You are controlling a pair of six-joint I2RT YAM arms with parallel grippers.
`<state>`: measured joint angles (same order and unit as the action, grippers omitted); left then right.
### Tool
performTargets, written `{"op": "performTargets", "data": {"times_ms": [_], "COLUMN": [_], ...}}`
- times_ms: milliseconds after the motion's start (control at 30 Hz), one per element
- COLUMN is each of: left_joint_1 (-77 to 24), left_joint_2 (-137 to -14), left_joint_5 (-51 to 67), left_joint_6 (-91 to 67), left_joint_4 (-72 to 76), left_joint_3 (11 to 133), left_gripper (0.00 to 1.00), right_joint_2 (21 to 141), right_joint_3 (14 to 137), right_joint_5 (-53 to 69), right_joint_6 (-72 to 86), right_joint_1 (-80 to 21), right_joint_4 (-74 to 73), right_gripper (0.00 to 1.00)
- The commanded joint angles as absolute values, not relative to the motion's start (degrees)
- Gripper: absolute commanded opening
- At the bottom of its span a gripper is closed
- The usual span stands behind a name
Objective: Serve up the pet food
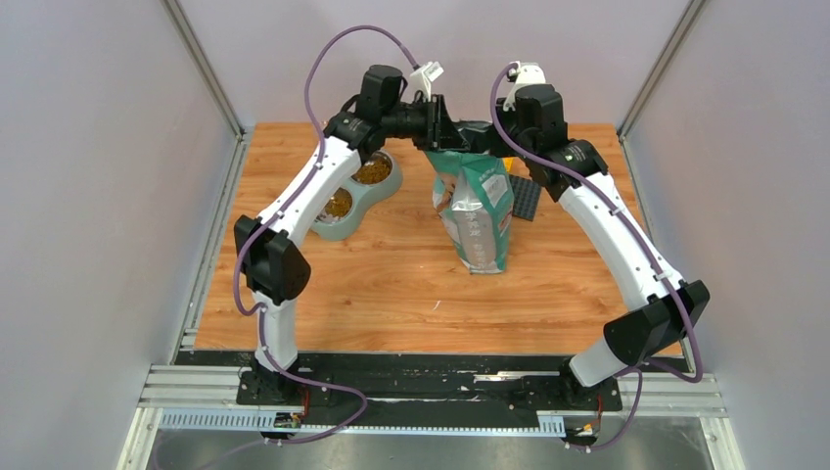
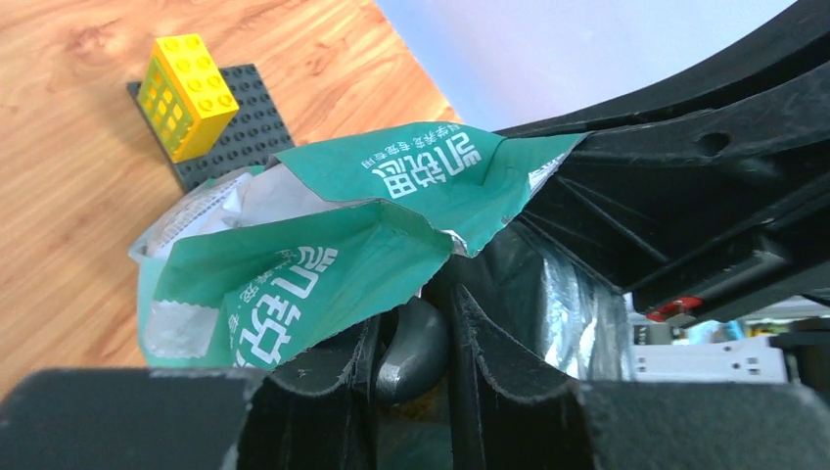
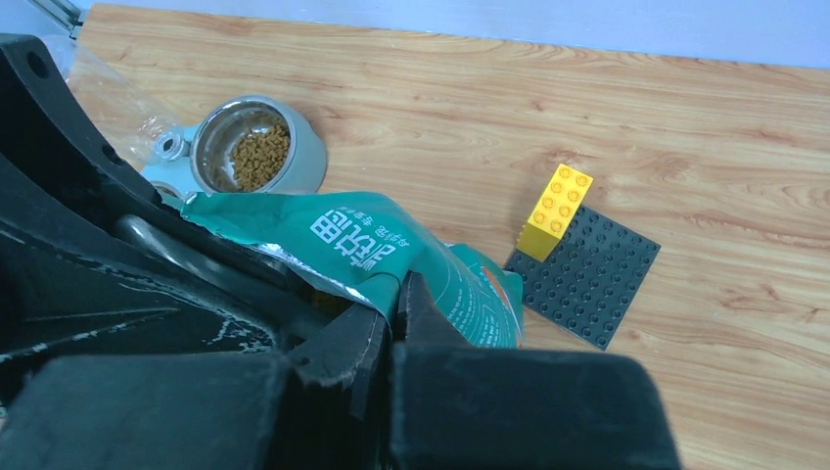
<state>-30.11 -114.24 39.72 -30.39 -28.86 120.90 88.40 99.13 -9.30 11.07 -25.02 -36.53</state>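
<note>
The green-and-white bag (image 1: 477,211) stands upright mid-table with its top open. My right gripper (image 1: 483,140) (image 3: 392,292) is shut on the bag's (image 3: 377,235) torn top edge. My left gripper (image 1: 444,130) (image 2: 413,304) reaches into the bag's (image 2: 323,259) mouth and is shut on the grey scoop's handle (image 2: 416,352). The scoop's bowl is hidden inside the bag. Pet food (image 1: 373,170) lies as brown kibble in both cups of the grey double bowl (image 1: 384,192). One of those cups also shows, with its pet food (image 3: 259,155), in the right wrist view.
A dark studded baseplate (image 1: 526,199) (image 3: 587,274) lies just right of the bag, with a yellow brick (image 3: 555,211) (image 2: 186,93) at its edge. Grey walls close in the wooden table (image 1: 391,294) on the left, right and back.
</note>
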Motion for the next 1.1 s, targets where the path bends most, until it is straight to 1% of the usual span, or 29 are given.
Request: {"op": "performTargets", "data": {"times_ms": [0,33,133,333,633,767,900,1067], "left_joint_1": [-27.1,-26.3,-24.6,-21.1,-15.4,-13.3,-11.1,-9.1], "left_joint_2": [-109.5,-108.7,-107.4,-103.8,-98.7,-96.4,-93.5,-90.8], "left_joint_5": [49.6,50.5,52.9,51.8,51.5,51.0,50.4,48.1], "left_joint_6": [-44.2,-48.4,-55.2,-57.1,-61.3,-66.9,-78.1,-79.7], "left_joint_4": [-22.1,-18.6,-14.8,-16.2,-14.7,-10.0,1.2,1.4], "left_joint_3": [118.1,117.3,115.1,114.1,109.2,104.5,97.9,96.2], "left_gripper": [0.00,0.00,0.00,0.00,0.00,0.00,0.00,0.00], "right_joint_2": [86.7,86.7,86.5,86.2,85.4,85.1,84.6,84.0], "right_joint_3": [100.4,100.4,100.2,99.9,98.9,98.5,98.0,97.3], "right_joint_5": [-12.3,-12.6,-13.3,-14.1,-15.0,-15.2,-15.4,-15.6], "right_joint_6": [10.3,10.3,10.3,10.1,9.8,9.9,9.8,9.8], "right_joint_1": [-24.1,-24.2,-24.1,-24.1,-24.1,-24.1,-24.1,-24.0], "right_joint_4": [-31.4,-31.3,-31.0,-30.4,-29.7,-29.6,-29.5,-29.2], "right_gripper": [0.00,0.00,0.00,0.00,0.00,0.00,0.00,0.00]}}
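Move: My left hand holds the scoop's handle right at the bag mouth, whose middle is about 4 cm to its right, level fore and aft and 3 cm lower. The far bowl lies some 20 cm ahead and 23 cm left, the near bowl about 11 cm ahead and 32 cm left; the yellow block is roughly 19 cm ahead and 13 cm right, all nearly 30 cm below. From my right hand, the bag mouth is about 5 cm left and 2 cm down. I draw the scoop out of the bag mouth with my left hand, going some 12 cm left and rising about 7 cm, the climb levelling off while the leftward pull goes on. My wrist rolls roughly 35 degrees as its fingertips lift to nearly level, my grip on the handle unchanged. My right hand stays put, still pinching the bag's rim. ##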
